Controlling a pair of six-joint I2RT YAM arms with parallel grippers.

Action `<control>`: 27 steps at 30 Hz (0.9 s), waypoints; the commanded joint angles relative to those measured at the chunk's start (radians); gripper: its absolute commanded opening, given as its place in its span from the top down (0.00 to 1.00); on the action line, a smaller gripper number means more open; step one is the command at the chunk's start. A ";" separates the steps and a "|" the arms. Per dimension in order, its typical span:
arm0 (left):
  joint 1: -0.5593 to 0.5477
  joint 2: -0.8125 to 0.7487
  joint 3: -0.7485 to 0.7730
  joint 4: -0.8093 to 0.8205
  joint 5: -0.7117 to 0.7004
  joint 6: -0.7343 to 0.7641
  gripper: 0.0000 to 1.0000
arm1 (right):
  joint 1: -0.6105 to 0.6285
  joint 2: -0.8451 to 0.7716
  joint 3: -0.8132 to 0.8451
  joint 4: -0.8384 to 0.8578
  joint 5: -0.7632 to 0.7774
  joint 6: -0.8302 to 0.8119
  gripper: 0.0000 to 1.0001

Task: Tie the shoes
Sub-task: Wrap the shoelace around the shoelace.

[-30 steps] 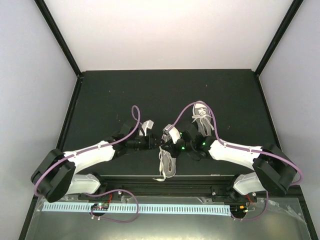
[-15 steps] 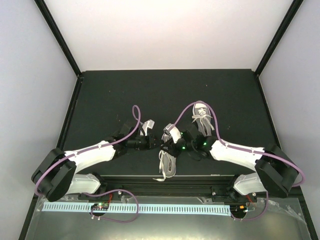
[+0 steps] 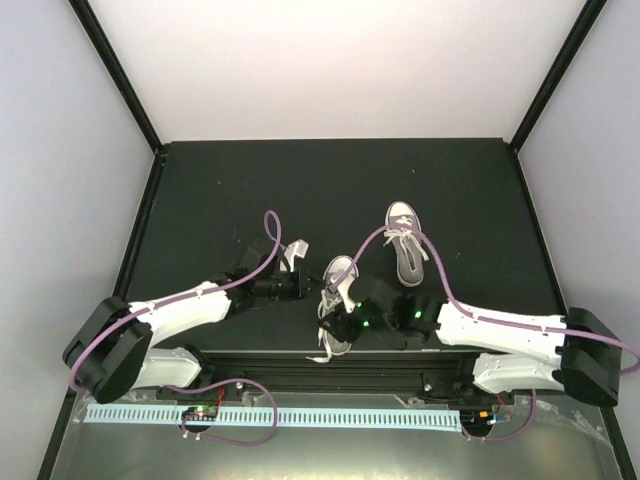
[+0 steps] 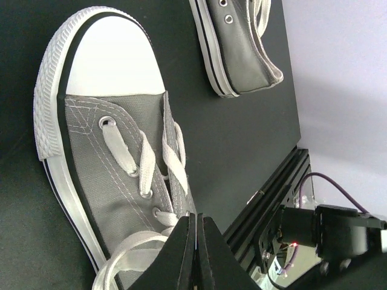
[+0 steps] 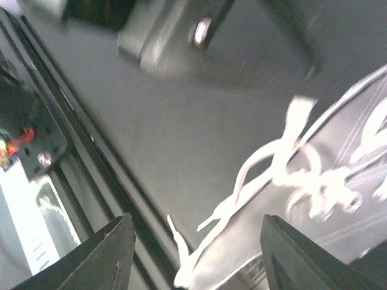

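The shoes are grey canvas sneakers with white toe caps and laces. The near shoe [image 3: 338, 285] [image 4: 115, 139] [image 5: 314, 199] lies toe away from me. The far shoe [image 3: 405, 243] [image 4: 239, 42] lies to its right and further back. My left gripper [image 3: 303, 286] [image 4: 196, 219] is shut at the near shoe's left side, its tips by the upper eyelets. A lace loop [image 4: 130, 257] runs beside its fingers; whether lace is pinched is hidden. My right gripper [image 3: 343, 322] [image 5: 195, 220] is open over the near shoe's heel, with loose lace ends [image 5: 187, 248] below it. That view is blurred.
A black rail [image 3: 330, 365] [image 4: 266, 205] runs along the table's near edge just behind the near shoe's heel. A lace end [image 3: 322, 348] trails toward it. Black posts [image 3: 115, 70] frame the dark mat [image 3: 220, 190], with white walls behind.
My right gripper has opened and drawn back toward the near edge, uncovering the far shoe and the near shoe's toe. My left gripper has shut and stayed in place.
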 commanded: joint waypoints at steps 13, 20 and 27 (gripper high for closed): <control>0.002 -0.033 0.001 -0.014 -0.023 0.019 0.98 | 0.227 0.361 0.208 -0.224 0.339 0.199 0.55; 0.002 -0.030 0.005 -0.016 -0.022 0.023 0.98 | 0.255 0.430 0.244 -0.280 0.388 0.203 0.63; 0.001 -0.027 0.004 -0.017 -0.024 0.028 0.98 | 0.292 0.492 0.272 -0.323 0.429 0.216 0.84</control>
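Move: Below and slightly back from the open right fingers, the free strand of shoelace on the shoe's left side lies about 2 cm back, 2 cm to their left and 10 cm down. The shoe's middle is some 3 cm ahead, 2 cm right and 9 cm down; the lace knot is roughly 6 cm ahead, straight in line and 7 cm below. From the left hand, that free strand is about 11 cm back, 1 cm to the right and 8 cm lower. Dropping about 9 cm with an early shift of 3 cm back, the right hand comes down onto the free shoelace strand beside the shoe, drifting slightly left and tipping its left-pointing fingers some 30 degrees steeper. Its fingers narrow from well open to nearly shut around the strand, while the left hand stays put, still shut at the lace by the knot. ##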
